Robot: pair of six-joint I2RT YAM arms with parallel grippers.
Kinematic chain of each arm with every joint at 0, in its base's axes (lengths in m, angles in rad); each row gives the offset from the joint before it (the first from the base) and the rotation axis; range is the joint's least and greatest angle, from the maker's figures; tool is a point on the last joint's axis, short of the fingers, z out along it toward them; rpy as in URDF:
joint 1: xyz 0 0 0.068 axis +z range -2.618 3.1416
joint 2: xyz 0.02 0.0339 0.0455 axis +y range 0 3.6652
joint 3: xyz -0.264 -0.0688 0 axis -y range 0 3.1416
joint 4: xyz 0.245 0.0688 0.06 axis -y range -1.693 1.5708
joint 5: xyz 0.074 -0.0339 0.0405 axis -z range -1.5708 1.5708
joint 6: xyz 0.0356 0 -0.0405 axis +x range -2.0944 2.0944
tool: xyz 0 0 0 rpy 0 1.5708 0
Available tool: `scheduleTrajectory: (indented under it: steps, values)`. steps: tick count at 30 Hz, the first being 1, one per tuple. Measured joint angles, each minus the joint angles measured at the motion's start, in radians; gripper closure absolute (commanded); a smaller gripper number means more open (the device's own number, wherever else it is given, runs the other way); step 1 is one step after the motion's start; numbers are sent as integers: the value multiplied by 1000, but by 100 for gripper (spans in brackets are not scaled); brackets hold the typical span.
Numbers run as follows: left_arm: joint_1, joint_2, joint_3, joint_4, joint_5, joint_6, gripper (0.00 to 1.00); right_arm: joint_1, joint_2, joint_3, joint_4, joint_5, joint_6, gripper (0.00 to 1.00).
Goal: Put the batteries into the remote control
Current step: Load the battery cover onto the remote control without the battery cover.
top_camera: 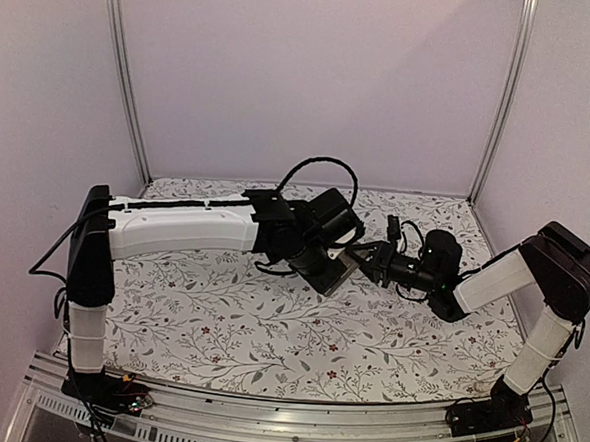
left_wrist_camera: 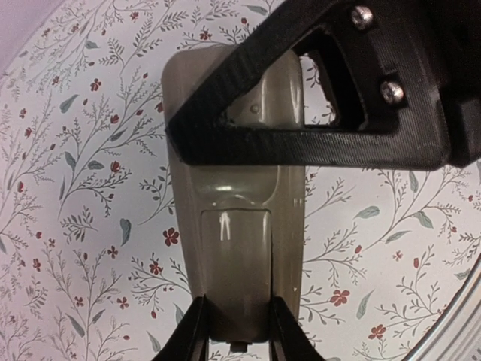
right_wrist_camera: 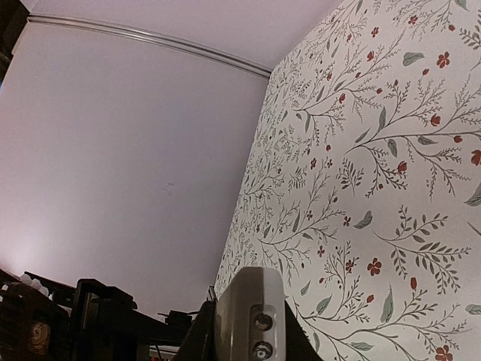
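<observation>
The remote control (left_wrist_camera: 240, 226) shows its grey-tan back in the left wrist view and hangs above the floral cloth. My left gripper (left_wrist_camera: 239, 304) is opening at its near end, one finger on each long side. One of my right gripper's fingers (left_wrist_camera: 301, 143) crosses the remote's far end. From the right wrist, the remote's end face (right_wrist_camera: 252, 312) with two small round lenses sits clamped in my right gripper (right_wrist_camera: 248, 331). From above, both grippers (top_camera: 317, 262) (top_camera: 365, 255) meet at the remote (top_camera: 334, 275) mid-table. The batteries are out of view.
A floral cloth (top_camera: 268, 330) covers the table. Pale walls and metal posts (top_camera: 128, 81) (top_camera: 503, 103) close in the back and sides. A black cable loop (top_camera: 318, 167) rises behind the left wrist.
</observation>
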Motion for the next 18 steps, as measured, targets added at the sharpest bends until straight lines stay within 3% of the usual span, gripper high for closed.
scheduleTrajectory:
  steps: [12, 18]
  values:
    - [8, 2, 5, -7, 38, 6, 57, 8, 6, -1, 30, -10, 8, 100]
    - [10, 2, 5, -8, 36, 12, 40, 8, 15, -1, 45, -17, 26, 100]
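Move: The left hand still pinches the battery cover over the remote control's battery bay, whose middle lies about 2 cm ahead, 2 cm right and 1 cm below it. The remote control's middle is roughly 4 cm ahead and 3 cm right, about 1 cm lower. From the right hand, which holds the remote control's far end, the bay is some 4 cm back and 4 cm left, about 2 cm lower. The left hand stays practically in place with its fingers slanting down and opens them from about a quarter to just over half of their range, letting go of the battery cover's sides and ending with a fingertip on either side of the remote control's near end. Meanwhile the right hand keeps its pinch on the far end and carries the remote control about half a centimetre left and back, rising a trace, towards the opened left fingers. ##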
